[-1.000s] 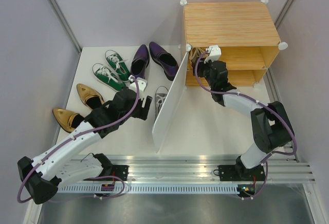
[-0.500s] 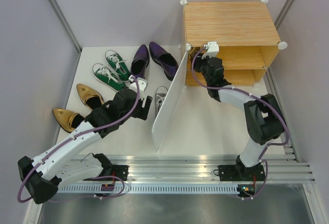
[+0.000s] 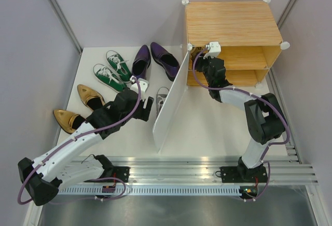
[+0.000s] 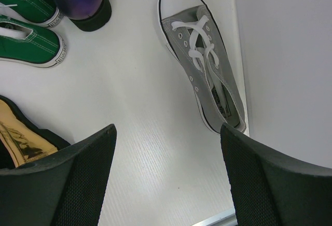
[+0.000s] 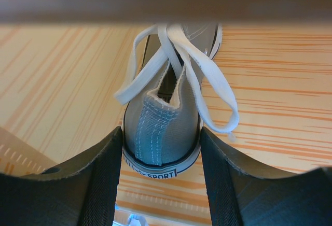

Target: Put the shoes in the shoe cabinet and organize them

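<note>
My right gripper (image 5: 162, 151) is shut on the heel of a grey sneaker (image 5: 165, 122) with white laces. The sneaker points into the shoe cabinet (image 3: 233, 24), over its wooden shelf (image 5: 275, 81). From above, the right wrist (image 3: 210, 55) reaches into the cabinet's left end. My left gripper (image 4: 168, 148) hangs open over the bare table, holding nothing, just left of the other grey sneaker (image 4: 205, 75). That sneaker lies beside the white door panel (image 3: 174, 101). Green sneakers (image 3: 111, 70), purple dress shoes (image 3: 155, 57) and gold pointed shoes (image 3: 78, 107) lie on the table at left.
The door panel (image 4: 285, 55) stands open between the two arms, angled out from the cabinet's left front corner. Grey walls close in the table on the left, back and right. A metal rail (image 3: 181, 171) runs along the near edge.
The right wrist has moved a little deeper into the cabinet's left end, with the grey sneaker. The left arm has not moved.
</note>
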`<action>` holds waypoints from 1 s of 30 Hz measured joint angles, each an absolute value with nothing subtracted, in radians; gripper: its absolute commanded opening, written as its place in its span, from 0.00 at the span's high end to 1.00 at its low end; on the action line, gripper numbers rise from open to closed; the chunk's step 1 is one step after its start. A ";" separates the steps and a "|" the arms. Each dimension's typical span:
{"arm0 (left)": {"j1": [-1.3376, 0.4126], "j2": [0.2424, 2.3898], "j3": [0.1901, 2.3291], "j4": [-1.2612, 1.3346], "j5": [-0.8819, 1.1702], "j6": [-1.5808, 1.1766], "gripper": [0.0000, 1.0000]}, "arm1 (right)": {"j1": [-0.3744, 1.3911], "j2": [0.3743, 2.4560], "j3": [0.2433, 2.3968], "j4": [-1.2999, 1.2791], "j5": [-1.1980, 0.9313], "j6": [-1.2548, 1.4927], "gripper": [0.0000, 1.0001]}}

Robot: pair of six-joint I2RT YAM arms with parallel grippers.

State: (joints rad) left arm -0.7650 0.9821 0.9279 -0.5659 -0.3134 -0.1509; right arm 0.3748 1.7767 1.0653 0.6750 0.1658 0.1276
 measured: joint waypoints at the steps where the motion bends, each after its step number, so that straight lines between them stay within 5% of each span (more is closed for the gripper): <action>1: -0.765 0.982 0.928 -0.566 -0.313 -0.151 0.16 | 0.375 1.778 1.065 0.678 0.163 0.127 0.40; 11: -0.765 0.982 0.928 -0.566 -0.313 -0.151 0.16 | 0.373 1.782 1.065 0.693 0.128 0.139 0.24; 30: -0.765 0.982 0.928 -0.566 -0.312 -0.151 0.16 | 0.371 1.776 1.065 0.686 0.099 0.158 0.14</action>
State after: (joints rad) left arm -0.7650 0.9821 0.9279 -0.5663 -0.3119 -0.1509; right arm 0.3706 1.7763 1.0649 0.6865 0.0990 0.1581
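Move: Just inside the cabinet's front edge, the right fingers hold the heel of the grey sneaker on the upper shelf; the sneaker's middle lies about 9 cm ahead, sideways about level and some 2 cm lower. The cabinet's left wall is roughly 6 cm to the left and 3 cm ahead; outside it, the nearer purple shoe lies about 16 cm left, 6 cm back and 18 cm lower. From the left hand, the held sneaker is some 33 cm ahead, 23 cm right, near hand height. Opening around the grey sneaker's heel, the right fingers let go of its sides and spread to fairly wide, while the hand drifts about 1 cm left towards the cabinet's left wall and turns barely counter-clockwise. There is no pull back yet: the fingertips remain on either side of the heel, the left one now plainly clear, the right one still very close. ##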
